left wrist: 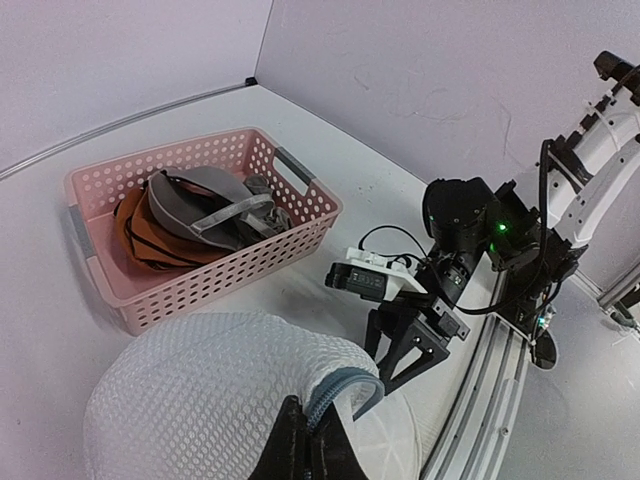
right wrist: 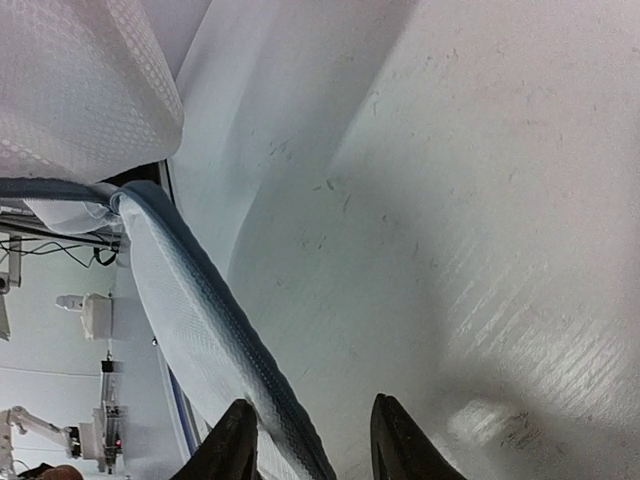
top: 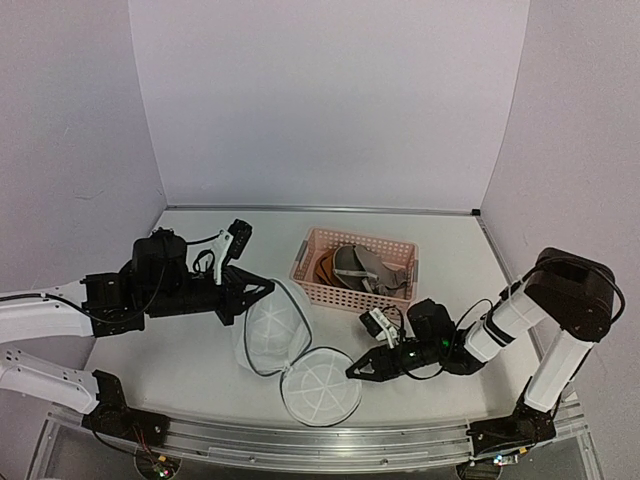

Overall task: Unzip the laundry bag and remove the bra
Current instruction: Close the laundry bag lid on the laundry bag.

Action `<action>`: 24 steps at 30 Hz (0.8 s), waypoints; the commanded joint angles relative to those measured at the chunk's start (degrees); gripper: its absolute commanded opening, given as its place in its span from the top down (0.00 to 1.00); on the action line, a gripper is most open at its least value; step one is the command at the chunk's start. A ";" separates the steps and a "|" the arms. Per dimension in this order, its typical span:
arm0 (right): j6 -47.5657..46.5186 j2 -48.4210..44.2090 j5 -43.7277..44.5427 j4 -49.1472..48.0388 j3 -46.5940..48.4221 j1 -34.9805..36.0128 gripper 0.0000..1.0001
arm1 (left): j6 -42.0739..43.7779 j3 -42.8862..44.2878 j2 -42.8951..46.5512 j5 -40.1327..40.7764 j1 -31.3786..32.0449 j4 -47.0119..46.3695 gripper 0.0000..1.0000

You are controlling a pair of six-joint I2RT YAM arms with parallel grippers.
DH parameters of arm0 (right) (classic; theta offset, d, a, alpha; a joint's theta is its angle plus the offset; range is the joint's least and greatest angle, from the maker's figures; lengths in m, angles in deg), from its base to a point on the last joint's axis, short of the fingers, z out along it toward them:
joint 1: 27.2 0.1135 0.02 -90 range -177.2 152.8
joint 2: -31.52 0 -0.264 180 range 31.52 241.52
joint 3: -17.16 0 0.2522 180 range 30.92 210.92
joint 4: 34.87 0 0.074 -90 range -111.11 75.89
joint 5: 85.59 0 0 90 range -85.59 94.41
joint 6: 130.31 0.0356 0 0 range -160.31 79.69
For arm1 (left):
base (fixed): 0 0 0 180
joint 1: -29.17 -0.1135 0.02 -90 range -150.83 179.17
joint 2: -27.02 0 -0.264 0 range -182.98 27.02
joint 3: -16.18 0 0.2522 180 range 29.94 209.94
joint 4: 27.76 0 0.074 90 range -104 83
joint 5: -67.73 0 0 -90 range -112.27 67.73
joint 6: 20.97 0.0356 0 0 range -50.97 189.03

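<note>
The white mesh laundry bag (top: 268, 335) lies on its side mid-table, with its round ribbed lid (top: 320, 386) unzipped and flat on the table in front. My left gripper (top: 268, 289) is shut on the bag's zip rim (left wrist: 335, 392); the mesh body (left wrist: 190, 400) hangs below it. My right gripper (top: 354, 371) is open and low at the lid's right edge. In the right wrist view the lid's zip band (right wrist: 200, 310) runs just inside my left finger (right wrist: 238, 445). The grey-taupe and orange bra (top: 352, 266) lies in the pink basket (top: 305, 288), also in the left wrist view (left wrist: 190, 212).
The pink perforated basket (left wrist: 290, 225) stands behind the bag, right of centre. White walls close the back and both sides. The metal rail (top: 330, 440) runs along the near edge. My right arm's gripper (left wrist: 402, 362) shows in the left wrist view, beside the bag's mouth.
</note>
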 commanded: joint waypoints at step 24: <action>-7.36 -25.89 4.41 25.65 6.05 0.22 1.00 | -4.71 0.49 -4.18 3.41 0.15 3.50 1.00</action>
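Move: The laundry bag lid lies open, its near-right rim already between the right hand's parted fingers; the lid's middle is about 8 cm to this hand's left, 2 cm back and 1 cm lower. The laundry bag stands some 16 cm left of the right hand, 4 cm ahead and 9 cm higher, the basket some 25 cm straight ahead and 2 cm higher. From the left hand, holding the bag's rim, the lid's middle is 5 cm back, 10 cm right, 23 cm down. The right fingers close on the zippered rim of the lid, easing back about 1.5 cm as they shut, then lift that edge straight up, the hand ending some 7 cm higher and the fingertips tilting up about 10 degrees. The left hand keeps its pinch on the bag's rim and sinks about 3 cm. ##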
